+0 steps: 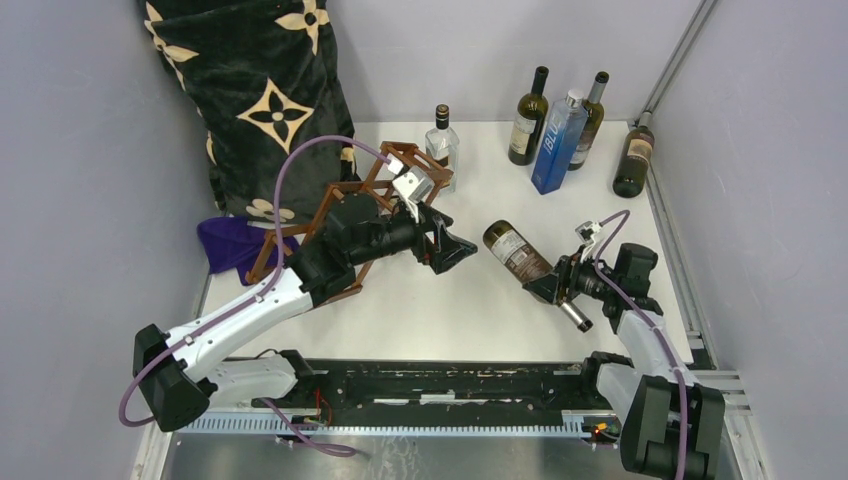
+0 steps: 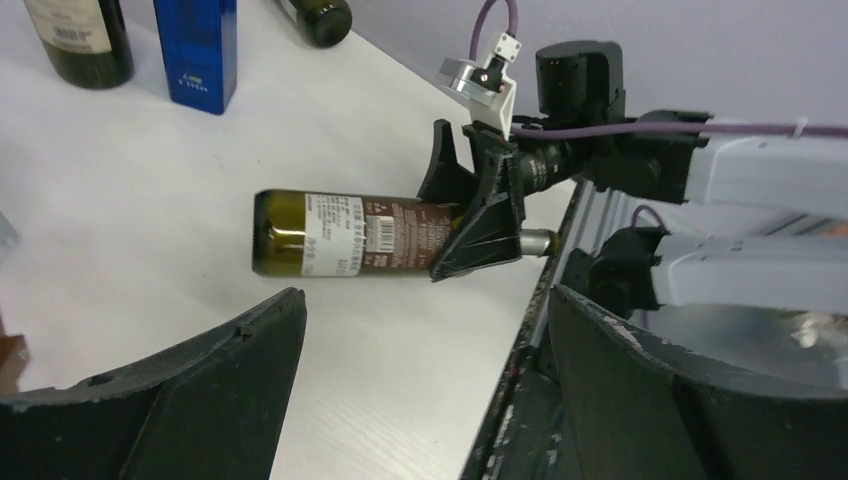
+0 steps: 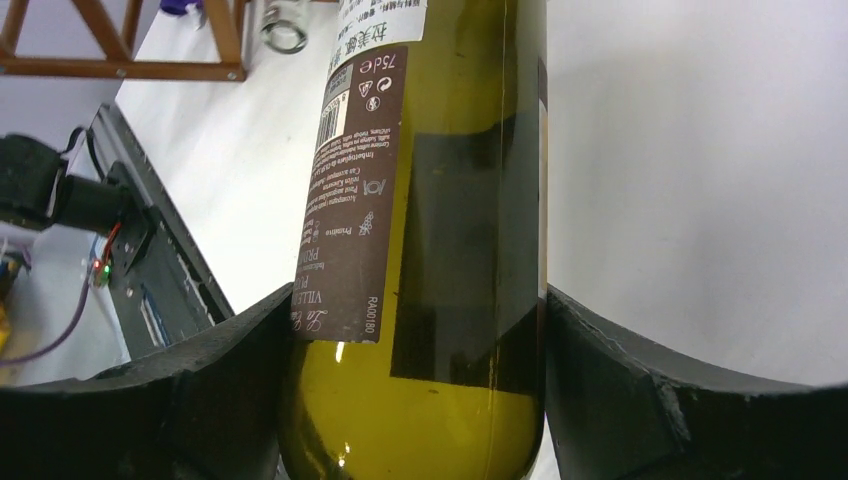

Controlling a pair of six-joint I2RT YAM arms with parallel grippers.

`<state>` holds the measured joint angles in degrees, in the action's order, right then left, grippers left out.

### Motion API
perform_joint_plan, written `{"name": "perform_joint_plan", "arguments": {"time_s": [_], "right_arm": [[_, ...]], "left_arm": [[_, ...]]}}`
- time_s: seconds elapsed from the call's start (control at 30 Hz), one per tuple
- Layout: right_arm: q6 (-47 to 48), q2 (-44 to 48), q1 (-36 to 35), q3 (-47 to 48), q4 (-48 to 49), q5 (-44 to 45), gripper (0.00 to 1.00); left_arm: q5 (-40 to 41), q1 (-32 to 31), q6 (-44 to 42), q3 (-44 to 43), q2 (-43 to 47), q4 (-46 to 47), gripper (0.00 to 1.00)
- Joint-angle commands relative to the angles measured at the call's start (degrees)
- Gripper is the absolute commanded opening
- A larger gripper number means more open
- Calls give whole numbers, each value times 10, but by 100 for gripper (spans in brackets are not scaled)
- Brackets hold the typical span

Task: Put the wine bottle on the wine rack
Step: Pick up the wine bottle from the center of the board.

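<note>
The wine bottle [image 1: 515, 250] is dark green glass with a brown and white label. It lies about level, low over the table, with its base pointing at my left arm. My right gripper [image 1: 548, 285] is shut on the wine bottle's shoulder [image 3: 440, 200], a finger pressed on each side. In the left wrist view the wine bottle [image 2: 340, 233] shows side-on in the right gripper [image 2: 465, 215]. My left gripper [image 1: 455, 245] is open and holds nothing, a short gap from the bottle's base. The reddish-brown wine rack [image 1: 385, 170] stands behind my left arm, partly hidden by it.
Several bottles stand at the back: a clear one [image 1: 441, 145] beside the rack, a green one [image 1: 528, 125] and a blue one [image 1: 558, 140]. Another bottle [image 1: 634, 155] leans at the right wall. A black patterned cushion [image 1: 255, 100] and a purple cloth [image 1: 235, 245] sit on the left.
</note>
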<state>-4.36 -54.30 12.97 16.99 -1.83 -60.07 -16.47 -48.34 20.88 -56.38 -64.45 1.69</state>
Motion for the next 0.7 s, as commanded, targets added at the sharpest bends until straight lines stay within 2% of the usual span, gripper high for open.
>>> {"name": "perform_joint_plan", "arguments": {"time_s": [0.0, 0.07, 0.4, 0.57, 0.67], "right_arm": [[36, 24, -21, 22, 41, -75, 0], [39, 24, -32, 22, 38, -86, 0], [113, 19, -111, 36, 4, -97, 0], [135, 12, -141, 39, -6, -101, 0], [148, 5, -158, 42, -15, -102, 0]], "left_arm": [[-45, -5, -152, 4, 19, 2, 96], [-59, -7, -193, 11, 20, -7, 100], [-100, -30, -394, 48, 11, -44, 100], [-105, -46, -470, 46, -18, -78, 100], [-82, -73, -512, 38, -46, -95, 100]]}}
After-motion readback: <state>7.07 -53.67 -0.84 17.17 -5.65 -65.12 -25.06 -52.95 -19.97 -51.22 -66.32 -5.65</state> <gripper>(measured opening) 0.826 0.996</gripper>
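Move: The wine bottle, already held near its shoulder in my right hand with its base pointing ahead-left, has its middle about 4 cm ahead, 17 cm right and 22 cm below my left hand. From my right hand, the wine rack is the goal, about 45 cm left and 12 cm ahead; the clear glass bottle lying in it sticks out around 29 cm left and 9 cm ahead, while the blue bottle stands some 25 cm ahead and 6 cm right. My right hand keeps its grip and carries the wine bottle at level height, about 5 cm left and a little less back, swinging it some 20 degrees counter-clockwise so its base comes round towards my left hand. Meanwhile my open left hand sinks about 8 cm and draws back slightly beside that base end, rolling some 35 degrees as its fingers swing clockwise, still holding nothing. ##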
